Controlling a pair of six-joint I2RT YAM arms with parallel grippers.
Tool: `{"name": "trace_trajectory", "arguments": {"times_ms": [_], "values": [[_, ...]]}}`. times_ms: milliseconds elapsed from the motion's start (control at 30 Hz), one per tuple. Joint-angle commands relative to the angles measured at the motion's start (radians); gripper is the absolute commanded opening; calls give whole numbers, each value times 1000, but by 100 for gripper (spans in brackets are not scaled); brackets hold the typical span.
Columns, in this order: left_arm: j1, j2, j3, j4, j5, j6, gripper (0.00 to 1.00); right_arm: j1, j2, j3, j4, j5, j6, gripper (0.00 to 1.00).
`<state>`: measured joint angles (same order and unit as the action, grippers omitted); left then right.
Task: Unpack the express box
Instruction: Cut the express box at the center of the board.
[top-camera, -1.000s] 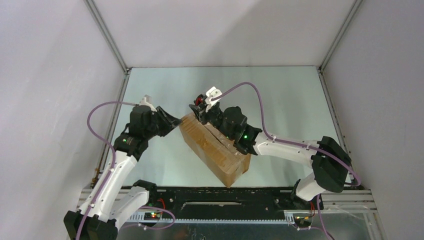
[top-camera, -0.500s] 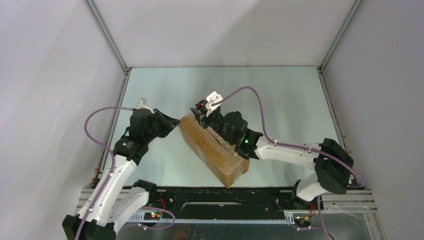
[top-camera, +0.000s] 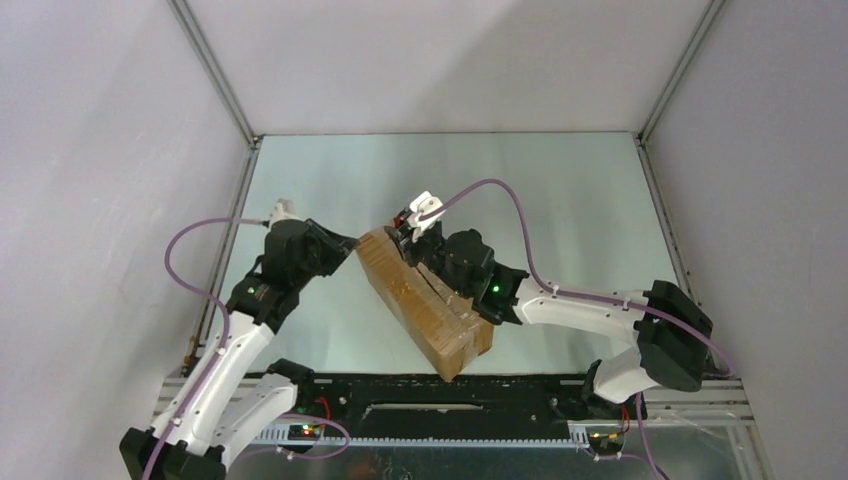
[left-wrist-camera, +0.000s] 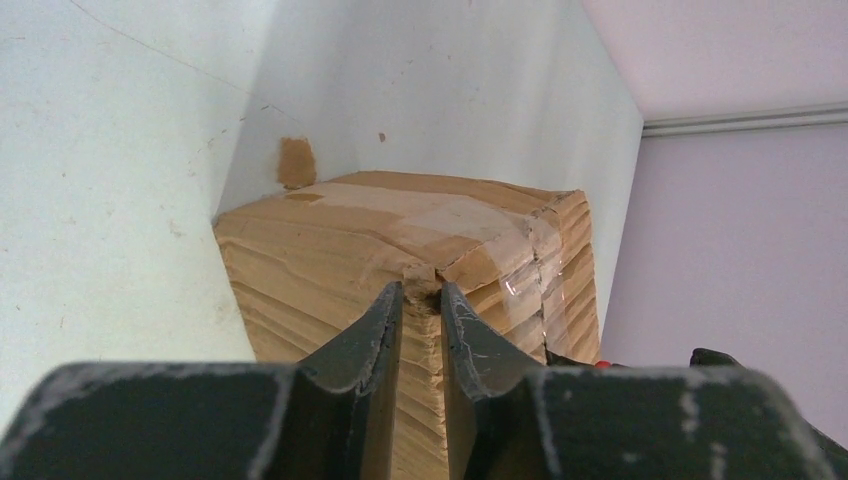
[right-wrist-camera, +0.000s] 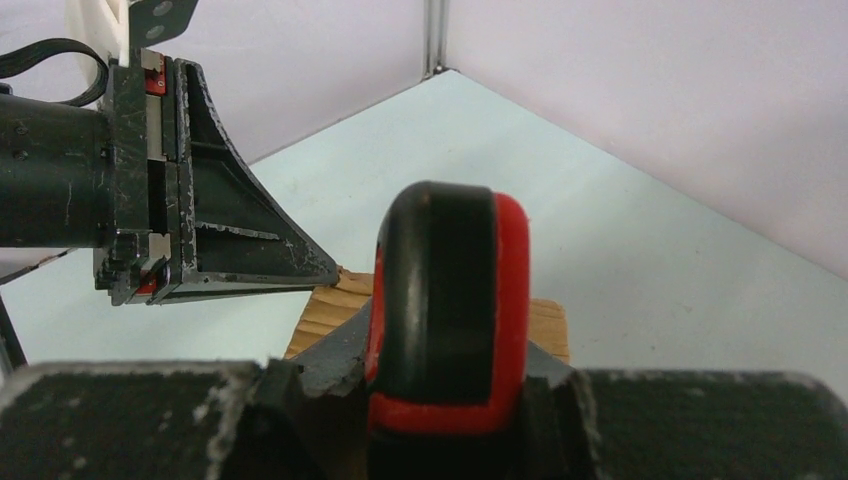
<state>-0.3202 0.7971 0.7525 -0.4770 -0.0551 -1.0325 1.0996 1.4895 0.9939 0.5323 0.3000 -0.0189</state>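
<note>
The express box (top-camera: 425, 305) lies slantwise in the middle of the table, brown corrugated cardboard with a split along its top seam. My left gripper (top-camera: 348, 250) is at its far left corner. In the left wrist view the jaws (left-wrist-camera: 422, 295) pinch that crumpled corner edge of the box (left-wrist-camera: 330, 250), and clear tape shines on the face to the right. My right gripper (top-camera: 412, 238) hangs over the box's far end. In the right wrist view it (right-wrist-camera: 445, 350) is shut on the red and black knife handle (right-wrist-camera: 450, 280), with the box (right-wrist-camera: 545, 325) just beyond.
White walls close in the table (top-camera: 560, 210) on three sides, with metal posts in the far corners. A black rail (top-camera: 450, 410) with the arm bases runs along the near edge. The left gripper's body (right-wrist-camera: 200, 230) fills the upper left of the right wrist view.
The left jaws have narrowed onto the box's corner. The right gripper with the knife has moved slightly nearer along the box top, and the box's near end has shifted a little left.
</note>
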Motion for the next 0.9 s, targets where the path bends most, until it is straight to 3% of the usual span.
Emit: {"name": "trace_trajectory", "arguments": {"times_ms": [0, 67, 133, 267, 367, 467, 867], "values": [[-34, 5, 23, -51, -144, 19, 23, 3, -37, 20, -64, 26, -6, 0], [-58, 16, 61, -65, -143, 50, 32, 0, -33, 22, -58, 14, 1, 0], [-64, 12, 88, -77, -125, 86, 49, -8, -27, 24, -64, 3, 10, 0], [-64, -21, 138, -127, -92, 156, 65, -11, -22, 25, -69, -15, 14, 0], [-64, -42, 150, -142, -15, 187, 75, -12, -20, 25, -59, -29, 16, 0], [-64, -61, 116, -115, 90, 174, 97, -11, -20, 25, -49, -28, 16, 0], [-63, -184, -284, 406, 306, -24, 100, -11, -34, 25, -61, -21, 16, 0]]}}
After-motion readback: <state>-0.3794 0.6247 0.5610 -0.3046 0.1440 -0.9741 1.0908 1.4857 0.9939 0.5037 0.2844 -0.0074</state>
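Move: The left hand's nearly closed fingertips are at the express box's far left top corner; the box's middle lies about 10 cm back, 14 cm to the right and 9 cm below. The cutter stands over the box's far end, about level with the left hand, 8 cm to its right and 4 cm higher. It is held in the right hand, from which the box's middle lies roughly 10 cm back, 7 cm to the right and 17 cm below. Back and to the right, about 4 cm each way, the left hand comes free of the box's corner and arcs up some 3 cm and down again, over the box's long upper left edge. Its fingers spread to wide open, and the wrist turns about 15 degrees clockwise with the tips lifting slightly. The right hand stays put, keeping its grip on the cutter at the box top. ##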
